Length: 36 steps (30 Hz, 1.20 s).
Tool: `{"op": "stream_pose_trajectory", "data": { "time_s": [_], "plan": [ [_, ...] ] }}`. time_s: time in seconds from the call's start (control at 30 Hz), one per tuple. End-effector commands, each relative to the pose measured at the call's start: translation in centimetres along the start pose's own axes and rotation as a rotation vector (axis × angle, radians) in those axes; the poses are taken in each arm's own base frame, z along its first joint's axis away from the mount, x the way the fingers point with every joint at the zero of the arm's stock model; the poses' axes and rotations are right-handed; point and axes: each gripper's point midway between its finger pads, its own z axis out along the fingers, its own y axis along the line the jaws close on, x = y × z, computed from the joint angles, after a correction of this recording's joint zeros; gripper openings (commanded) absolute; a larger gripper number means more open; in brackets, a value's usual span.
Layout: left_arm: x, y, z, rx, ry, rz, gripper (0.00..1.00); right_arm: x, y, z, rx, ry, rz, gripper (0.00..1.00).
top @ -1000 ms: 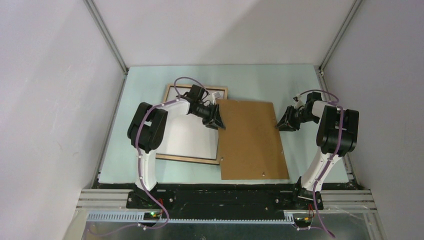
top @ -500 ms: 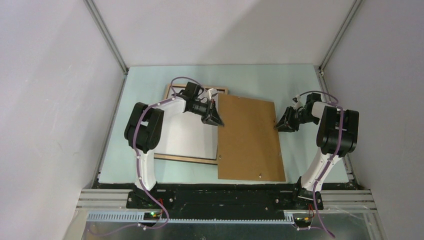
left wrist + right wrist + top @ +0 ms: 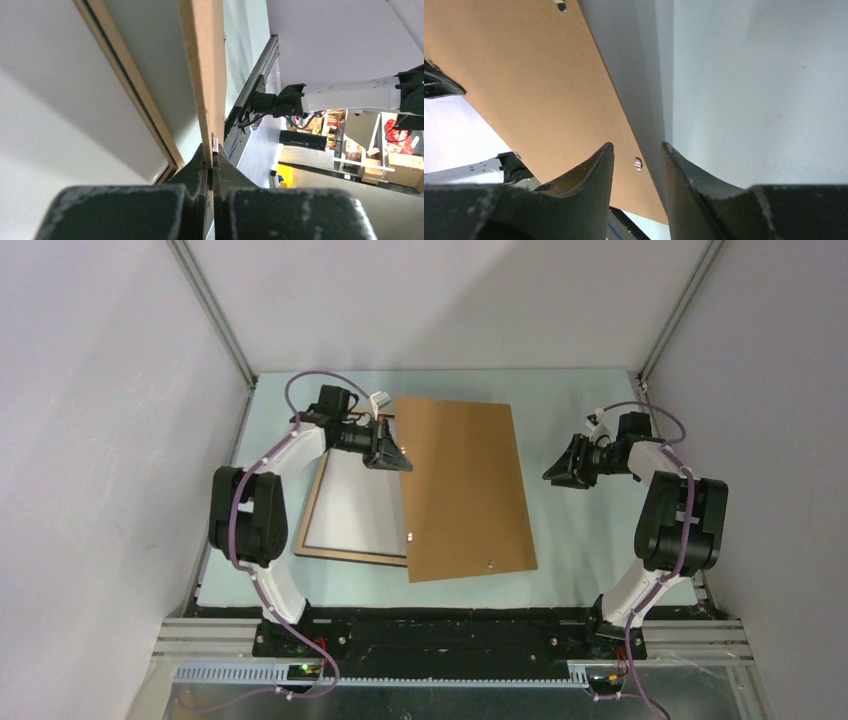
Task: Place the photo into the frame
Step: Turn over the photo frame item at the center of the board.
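Note:
The frame (image 3: 345,555) lies back up on the left of the mat, its light wood rail (image 3: 131,87) showing in the left wrist view. The photo (image 3: 358,502) rests inside it, white back up (image 3: 45,135). My left gripper (image 3: 396,459) is shut on the left edge of the brown backing board (image 3: 462,490), which is raised and tilted over the frame's right side. The left wrist view shows the board edge-on (image 3: 204,75) between the shut jaws of the left gripper (image 3: 213,150). My right gripper (image 3: 558,470) stands open to the right of the board, apart from it; the right gripper (image 3: 636,146) faces the board (image 3: 524,75).
A pale green mat (image 3: 590,540) covers the table, with white walls and aluminium posts (image 3: 212,310) on three sides. The black base rail (image 3: 450,630) runs along the near edge.
My left gripper has shut on the board's left edge and carried it up, back and left over the frame. The right gripper has opened wider and the board has moved away from it.

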Motion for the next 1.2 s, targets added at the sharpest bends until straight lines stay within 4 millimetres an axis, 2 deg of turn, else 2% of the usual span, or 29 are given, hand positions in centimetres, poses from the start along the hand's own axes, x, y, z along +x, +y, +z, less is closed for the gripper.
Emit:
{"op": "stream_pose_trajectory", "data": {
  "time_s": [0.0,0.13,0.3,0.4,0.5,0.6,0.67,0.83,1.03,1.17],
  "plan": [
    [1.2,-1.4,-3.3,-0.059,0.005,0.171,0.00,-0.9,3.4,-1.0,-0.067,-0.051,-0.083,0.44],
    [2.6,-2.7,-5.6,-0.066,0.011,0.216,0.00,-0.9,4.8,-1.0,-0.068,-0.059,-0.137,0.43],
    [4.0,-4.5,-8.5,-0.078,-0.003,0.280,0.00,-1.3,5.3,-0.5,-0.063,-0.074,-0.164,0.41],
    [5.5,-4.8,-9.2,-0.095,0.029,0.305,0.00,-1.8,5.8,0.1,-0.074,-0.078,-0.181,0.42],
    [6.2,-4.4,-9.5,-0.123,0.040,0.352,0.00,-1.5,7.2,0.9,-0.155,-0.048,-0.217,0.45],
    [5.9,-4.0,-9.4,-0.120,0.047,0.355,0.00,-1.0,8.8,1.1,-0.273,-0.013,-0.238,0.59],
    [5.5,-4.1,-9.2,-0.097,0.046,0.354,0.00,-0.2,9.4,1.5,-0.301,0.013,-0.273,0.63],
    [4.4,-4.9,-8.9,-0.037,0.034,0.366,0.00,2.1,11.3,2.6,-0.368,0.082,-0.344,0.68],
    [3.9,-6.2,-8.8,0.057,0.013,0.349,0.00,4.8,12.3,4.1,-0.426,0.158,-0.358,0.71],
    [3.4,-6.7,-9.0,0.114,-0.009,0.317,0.00,5.7,12.8,4.6,-0.457,0.168,-0.369,0.72]
  ]
}}
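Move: The left hand still pinches the left edge of the brown backboard; the board's middle is about 15 cm to its right, 6 cm back and some 6 cm below. The frame's middle lies roughly 8 cm left of that hand, 6 cm back and 16 cm down. From the right hand, the board's free right edge is about 6 cm left, level fore and aft and some 4 cm lower, the frame's middle about 44 cm left, 3 cm back and 8 cm down. Keeping its pinch on the backboard's left edge, the left hand draws it back some 7 cm, left and up about 6 cm each, rolling roughly 10 degrees, then nearly holds there. The right hand lifts, then sweeps left about 12 cm to the board's free edge, turning some 25 degrees counter-clockwise as its fingers open wider around that edge; whether they touch can't be seen. ##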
